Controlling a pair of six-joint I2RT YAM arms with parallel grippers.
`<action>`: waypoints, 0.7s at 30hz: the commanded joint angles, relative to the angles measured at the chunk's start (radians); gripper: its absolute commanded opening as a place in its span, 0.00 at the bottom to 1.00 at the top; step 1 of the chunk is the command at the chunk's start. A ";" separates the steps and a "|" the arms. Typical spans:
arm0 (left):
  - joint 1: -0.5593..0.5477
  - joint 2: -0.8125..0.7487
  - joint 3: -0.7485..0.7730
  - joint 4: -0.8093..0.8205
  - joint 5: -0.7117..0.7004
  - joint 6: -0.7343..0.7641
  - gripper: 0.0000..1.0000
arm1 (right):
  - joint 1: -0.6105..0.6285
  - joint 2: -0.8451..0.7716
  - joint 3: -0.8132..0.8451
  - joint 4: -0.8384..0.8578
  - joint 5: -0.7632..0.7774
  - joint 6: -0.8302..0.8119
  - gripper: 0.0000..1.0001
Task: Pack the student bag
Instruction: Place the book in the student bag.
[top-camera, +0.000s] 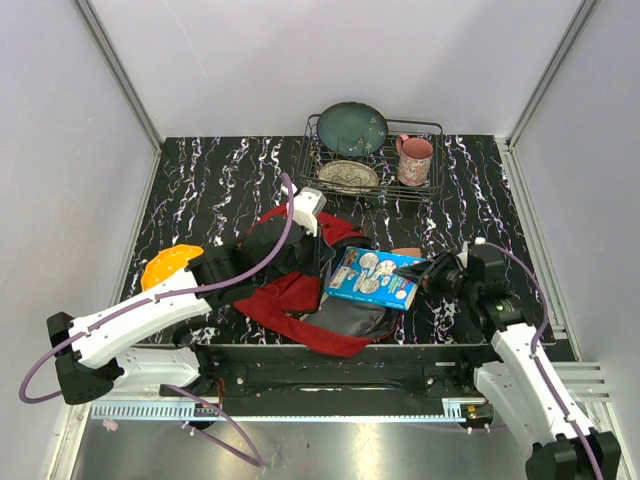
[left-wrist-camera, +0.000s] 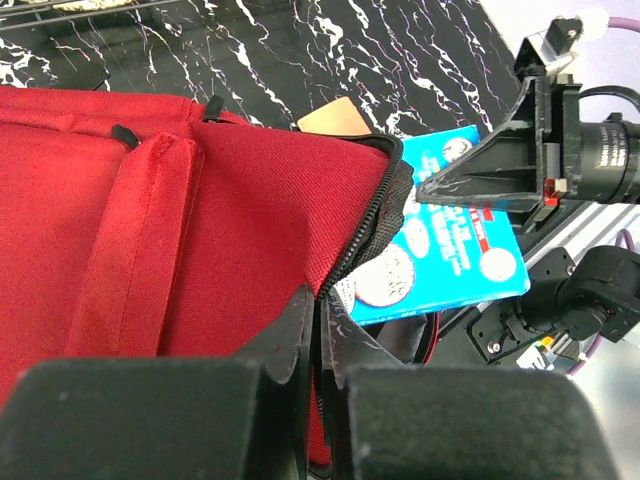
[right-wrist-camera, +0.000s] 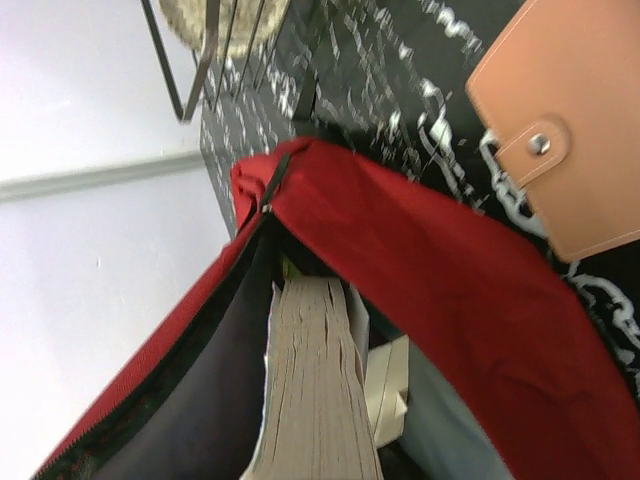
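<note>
The red student bag lies in front of the arm bases with its mouth held open. My left gripper is shut on the bag's zippered edge, fingertips pressed together on the fabric. My right gripper is shut on the right end of a blue book, whose left end is inside the bag's mouth. The right wrist view shows the book's page edges running into the dark interior between the red walls; its own fingers are hidden there. Pale papers lie beside the book inside.
A wire dish rack at the back holds a green plate, a patterned plate and a pink mug. An orange object lies left of the bag. A tan snap wallet lies on the marbled table just to the right of the bag.
</note>
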 joint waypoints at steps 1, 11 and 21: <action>-0.007 -0.006 0.023 0.109 -0.009 -0.019 0.00 | 0.090 0.051 0.021 0.221 0.026 0.053 0.00; -0.010 -0.020 0.020 0.120 0.003 -0.029 0.00 | 0.455 0.369 -0.054 0.841 0.389 0.243 0.00; -0.010 -0.075 0.016 0.044 -0.025 -0.039 0.00 | 0.765 0.907 0.116 1.154 0.957 0.284 0.00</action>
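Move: The blue book is already held by its end in the right fingers. The bag's mouth, where it is being taken, lies about 14 cm to their left, 2 cm ahead and 5 cm below. A purple book stands inside, some 19 cm left, 2 cm back and 9 cm below; the tan wallet is 3 cm ahead, level sideways and 14 cm below. From the left hand, gripping the bag's rim, the mouth is roughly 6 cm right, 3 cm back and 10 cm below. The blue book, still pinched by its end, is carried leading end first into the bag: the right hand speeds up leftward, about 17 cm, bearing forward and sinking some 4 cm each as it enters the mouth beside the purple book. The wrist tips up about 10 degrees and the fingers keep their hold. The left hand stays put, holding the red rim open. ##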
